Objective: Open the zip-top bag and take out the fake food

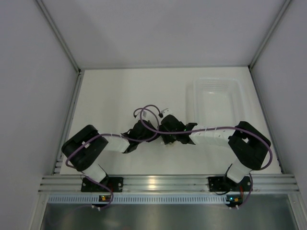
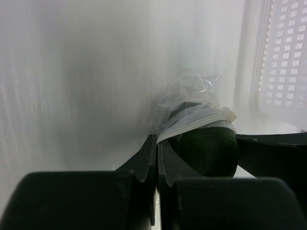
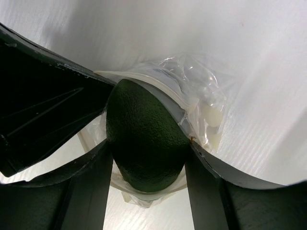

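The fake food [image 3: 144,143], a dark green pebbled oval, sticks halfway out of the mouth of the zip-top bag [image 3: 204,96], a crinkly clear pouch with white spots. My right gripper [image 3: 147,155] is shut on the fake food, one finger pressing each side of it. In the left wrist view my left gripper [image 2: 157,140] is shut on the bag's white zip edge [image 2: 196,120], with the fake food [image 2: 211,148] just to its right. From above, the left gripper [image 1: 144,132] and right gripper [image 1: 173,135] meet at the table's near middle and hide the bag.
A larger clear rigid tray [image 1: 238,103] stands at the back right of the white table. White walls close in the left, right and back sides. An aluminium rail [image 1: 163,183] runs along the near edge by the arm bases.
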Robot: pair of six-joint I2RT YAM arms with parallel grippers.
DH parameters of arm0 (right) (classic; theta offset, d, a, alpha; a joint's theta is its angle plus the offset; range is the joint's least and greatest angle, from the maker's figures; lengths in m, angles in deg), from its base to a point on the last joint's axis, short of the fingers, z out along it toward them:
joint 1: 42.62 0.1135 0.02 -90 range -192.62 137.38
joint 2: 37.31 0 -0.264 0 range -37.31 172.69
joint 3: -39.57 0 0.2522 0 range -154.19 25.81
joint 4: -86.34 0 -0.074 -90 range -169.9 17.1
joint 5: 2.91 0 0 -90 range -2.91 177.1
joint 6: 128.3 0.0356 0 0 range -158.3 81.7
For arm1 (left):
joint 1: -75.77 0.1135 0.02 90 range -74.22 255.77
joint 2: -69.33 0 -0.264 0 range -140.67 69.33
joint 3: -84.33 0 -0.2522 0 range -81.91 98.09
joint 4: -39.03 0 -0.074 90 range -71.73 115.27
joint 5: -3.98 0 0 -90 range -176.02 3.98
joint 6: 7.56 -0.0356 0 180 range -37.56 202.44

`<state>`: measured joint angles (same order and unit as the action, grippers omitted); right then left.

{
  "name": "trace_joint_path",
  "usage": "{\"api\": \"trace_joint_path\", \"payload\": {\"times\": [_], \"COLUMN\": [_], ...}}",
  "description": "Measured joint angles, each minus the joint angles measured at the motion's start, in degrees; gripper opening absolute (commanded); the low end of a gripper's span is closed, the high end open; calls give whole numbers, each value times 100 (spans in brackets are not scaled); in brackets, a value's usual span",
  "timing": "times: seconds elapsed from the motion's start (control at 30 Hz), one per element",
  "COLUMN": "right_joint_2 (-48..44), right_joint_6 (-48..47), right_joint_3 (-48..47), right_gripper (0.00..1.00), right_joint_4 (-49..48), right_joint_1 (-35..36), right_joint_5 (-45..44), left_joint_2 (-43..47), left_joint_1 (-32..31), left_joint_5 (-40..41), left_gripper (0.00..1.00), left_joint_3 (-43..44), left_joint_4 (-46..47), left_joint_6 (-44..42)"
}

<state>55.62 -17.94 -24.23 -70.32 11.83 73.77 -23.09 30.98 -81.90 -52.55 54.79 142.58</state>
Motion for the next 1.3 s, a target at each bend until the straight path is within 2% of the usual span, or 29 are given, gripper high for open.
{"api": "trace_joint_path", "payload": {"times": [0.03, 0.1, 0.2, 0.47, 0.63, 0.93, 1.07, 1.3], "right_joint_2": [22, 55, 57, -94, -737, -1344, -1506, -2253], "right_joint_6": [-4, -31, -85, -264, -356, -861, -1034, -1268], "right_joint_3": [-17, -61, -61, -17, 181, 254, 323, 697], "right_gripper": [18, 14, 0, 0, 0, 0, 0, 0], "right_joint_4": [-4, -13, -31, 24, 76, -52, -179, -503], "right_joint_1": [0, 0, 0, 107, 258, 269, 358, 562], "right_joint_5": [-17, -24, -11, -15, -326, -286, -238, 28], "left_joint_2": [0, -2, 0, 308, 798, 1519, 1580, 1580], "left_joint_1": [2, 17, 22, -26, -79, -111, -118, -107], "left_joint_5": [2, 31, 46, 133, 146, 581, 758, 761], "left_gripper": [0, 0, 0, 0, 0, 0, 0, 0], "left_joint_3": [0, -4, -50, -210, -142, 313, 527, 603], "left_joint_4": [0, 2, 63, -4, -232, -1307, -1742, -1808], "left_joint_6": [0, 0, 13, 83, 81, 83, 83, 173]}}
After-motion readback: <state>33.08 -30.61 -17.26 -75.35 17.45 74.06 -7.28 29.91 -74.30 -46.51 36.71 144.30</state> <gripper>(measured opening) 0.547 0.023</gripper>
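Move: The right fingers already grip the dark green fake avocado, its middle at the right hand point, with the zip-top bag's mouth around it; the bag's clear loose body lies about 4 cm ahead and 2 cm lower. The white basket's middle is some 26 cm to the right and 17 cm ahead, about level in height. From the left hand, shut on the bag's rim, the avocado lies about 5 cm right and 1 cm back, at roughly the same height. Keeping its grip on the avocado in the bag's mouth, the right hand lingers briefly, then pulls up about 10 cm, easing back near 3 cm at the end while its fingers tip upward and swing counter-clockwise, some 20 degrees in all. The left hand keeps the rim pinched and rises alongside by about 8 cm, so the avocado is drawn back from the left fingers. ##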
